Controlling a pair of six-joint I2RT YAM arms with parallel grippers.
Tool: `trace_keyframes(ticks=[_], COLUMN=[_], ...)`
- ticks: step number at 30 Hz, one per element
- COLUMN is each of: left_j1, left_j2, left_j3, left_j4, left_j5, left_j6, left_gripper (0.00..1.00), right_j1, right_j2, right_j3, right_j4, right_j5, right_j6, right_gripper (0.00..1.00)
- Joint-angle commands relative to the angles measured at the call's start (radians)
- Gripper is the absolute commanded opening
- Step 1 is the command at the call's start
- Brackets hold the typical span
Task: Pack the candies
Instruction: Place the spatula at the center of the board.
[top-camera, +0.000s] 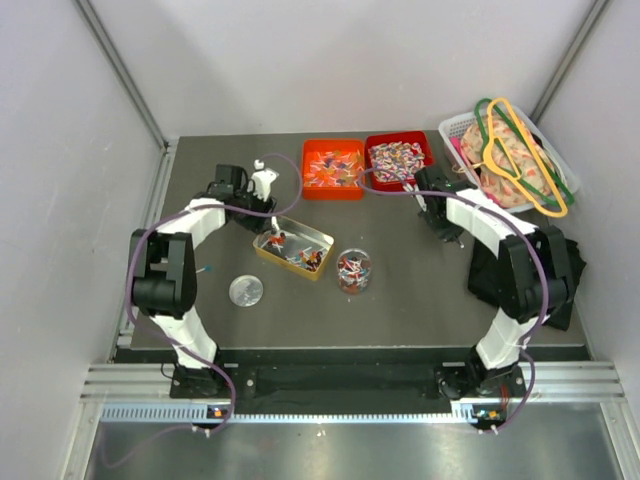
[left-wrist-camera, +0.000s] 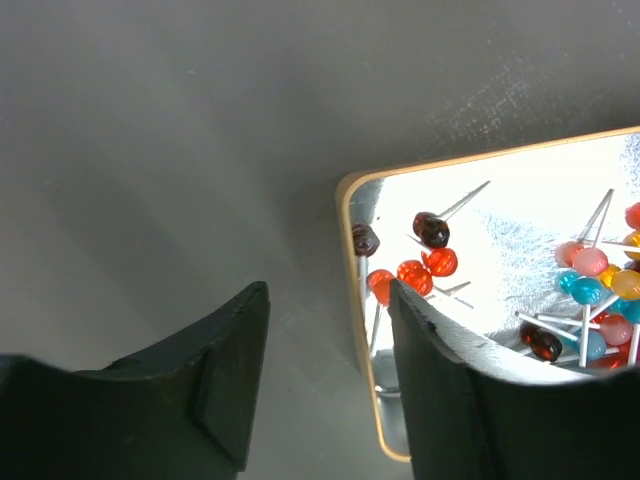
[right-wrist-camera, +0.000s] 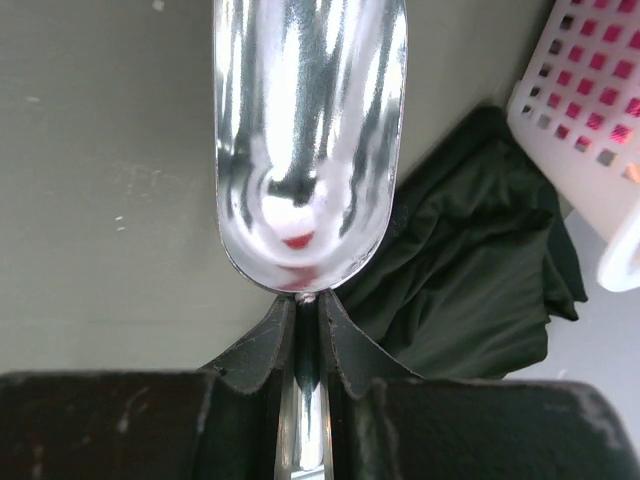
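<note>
The candies fill a red bin at the back and part of a clear jar mid-table. My left gripper is open. It hangs at the near corner of a gold-rimmed tray of lollipops, one finger outside the rim and the other finger inside, neither touching it. In the top view the left gripper sits at the tray's left end. My right gripper is shut on the handle of a shiny metal scoop. The scoop's bowl is empty and held over bare table.
An orange bin of lollipops stands beside the red one. The jar's lid lies left of the jar. A white basket with hangers and cloth is at the back right. Black cloth lies near the scoop.
</note>
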Motion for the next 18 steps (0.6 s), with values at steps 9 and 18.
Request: trace_keyframes(ticks=[9, 18], left_j1=[-0.061, -0.081], left_j2=[0.064, 0.129], left_j3=[0.045, 0.131], left_j4=[0.072, 0.078], left_j5=[-0.041, -0.096], left_j6=[-0.051, -0.091], left_gripper=[0.36, 0.04], right_j1=[-0.049, -0.078], right_j2=[0.087, 0.174], right_j3=[0.023, 0.079], right_j4=[0.081, 0.112], right_j5=[0.051, 0.072], right_j6=[0.049, 0.065], right_gripper=[0.0, 0.0])
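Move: The left gripper, half open, has the far part of the tan candy box's left end rim about 1 cm ahead, 2 cm right and 3 cm below; the orange tray stands some 13 cm ahead and 15 cm right, the glass jar 10 cm back and 20 cm right. The right hand holds the spatula over bare table, its spot about 1 cm ahead, 3 cm right and 8 cm down; the red tray lies 14 cm ahead, 10 cm left, the black cloth 9 cm back, 19 cm right. Drop the left gripper about 2 cm while easing it 2–3 cm right, one finger inside and one outside the candy box, then nudge it slightly forward as the fingers shut and pinch the left end wall near its far corner. Meanwhile, keep the right hand's grip on the spatula and lower it nearly 4 cm towards the bare table, drifting right and a little forward. ##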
